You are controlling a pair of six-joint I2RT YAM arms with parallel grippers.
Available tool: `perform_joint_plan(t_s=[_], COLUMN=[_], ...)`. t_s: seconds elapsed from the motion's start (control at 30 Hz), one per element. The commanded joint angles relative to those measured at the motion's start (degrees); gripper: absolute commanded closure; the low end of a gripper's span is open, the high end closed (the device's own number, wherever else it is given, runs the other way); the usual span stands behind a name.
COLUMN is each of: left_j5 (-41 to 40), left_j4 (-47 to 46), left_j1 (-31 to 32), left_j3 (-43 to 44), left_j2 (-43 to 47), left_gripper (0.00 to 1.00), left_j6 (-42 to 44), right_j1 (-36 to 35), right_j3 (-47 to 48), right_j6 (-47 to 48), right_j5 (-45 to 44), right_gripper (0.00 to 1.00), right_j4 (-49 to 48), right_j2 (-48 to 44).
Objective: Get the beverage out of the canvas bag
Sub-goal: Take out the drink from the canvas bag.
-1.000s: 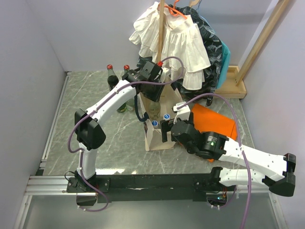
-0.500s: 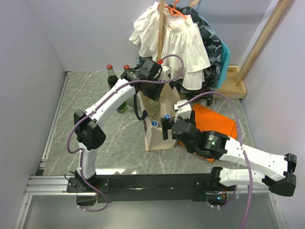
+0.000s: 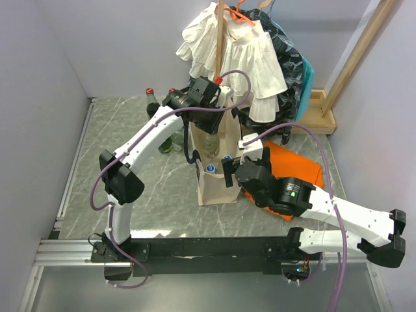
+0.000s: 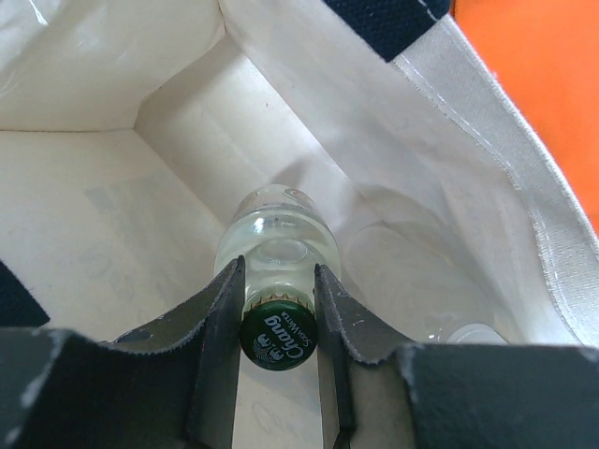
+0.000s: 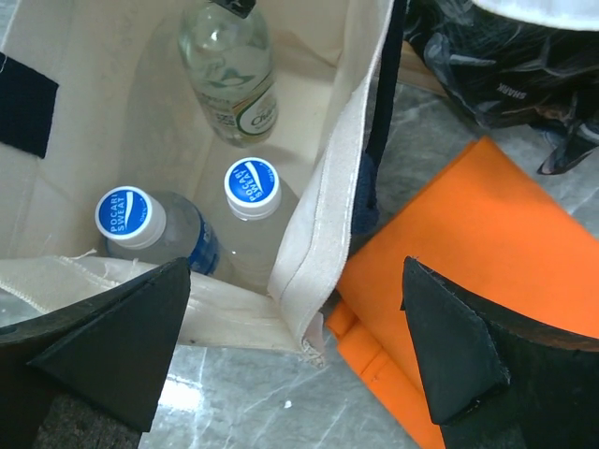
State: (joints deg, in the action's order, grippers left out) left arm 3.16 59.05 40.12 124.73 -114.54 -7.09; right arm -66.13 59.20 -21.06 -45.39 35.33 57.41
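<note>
The cream canvas bag (image 3: 214, 185) with navy handles stands mid-table. My left gripper (image 3: 207, 97) hangs over its mouth, shut on the green cap (image 4: 276, 342) of a clear glass beverage bottle (image 4: 279, 245). The bottle hangs upright inside the bag (image 4: 187, 140), and its labelled body (image 5: 230, 82) shows in the right wrist view. Two plastic bottles with blue-and-white caps (image 5: 124, 214) (image 5: 252, 181) stand in the bag's near end. My right gripper (image 5: 295, 281) is open, straddling the bag's near right corner seam (image 5: 318, 243) without touching it.
A folded orange cloth (image 3: 294, 166) lies right of the bag, under my right arm. Two dark red-capped bottles (image 3: 151, 105) stand behind my left arm. A white garment (image 3: 234, 55) hangs on a wooden stand (image 3: 318, 112) at the back, beside a black bag (image 3: 289, 78).
My left gripper has risen slightly with the glass bottle in its grip. The bag's sides have drawn up taller. My right gripper has shifted a little along the bag's near corner.
</note>
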Motion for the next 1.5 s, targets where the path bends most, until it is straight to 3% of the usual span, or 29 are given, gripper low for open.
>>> perform_joint_plan(t_s=[0.0,0.6,1.1,1.47], left_j5=[0.9,-0.5,-2.1,-2.9], left_j4=[-3.3,-4.4,-13.2,-14.0], left_j1=[0.4,0.3,0.3,0.4], left_j3=[5.2,7.0,1.2,1.3], left_j2=[3.4,8.6,16.7,18.8], left_gripper=[0.99,0.99,0.99,0.99], left_j6=[0.8,1.0,0.1,0.1], right_j1=[-0.4,-0.4,-0.5,-0.5], right_j3=[2.9,1.3,0.5,0.1], right_j6=[0.9,0.0,-1.3,-0.8], right_j5=[-3.2,-4.3,-4.2,-3.8], right_gripper=[0.0,0.0,0.0,0.0], right_j4=[-0.6,-0.5,-0.3,-0.8], right_j2=[-1.9,-3.0,-3.4,-3.2])
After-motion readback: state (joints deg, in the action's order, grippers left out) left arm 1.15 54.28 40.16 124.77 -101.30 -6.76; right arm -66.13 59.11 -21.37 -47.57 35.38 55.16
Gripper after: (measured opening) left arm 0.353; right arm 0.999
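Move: The left hand already holds the clear Chang drink bottle by its cap, with the bottle's middle some 10 cm beneath the hand. The bag's left rim is about 8 cm to the left and level in depth. The two Pocari bottles stand deeper in the bag, one about 13 cm back, the other 10 cm back and 4 cm right. Outside, a small clear bottle stands about 13 cm left and 2 cm ahead. From the right hand the Chang bottle is roughly 12 cm ahead and 11 cm left. Straight up, slowly at first and then quicker, easing off at the end: the left hand raises the Chang bottle about 12 cm up through the bag, away from the two Pocari bottles. Its fingers keep their pinch on the neck and cap while the wrist tips by nearly 20 degrees, so the fingertips swing up and outward, away from the robot. ##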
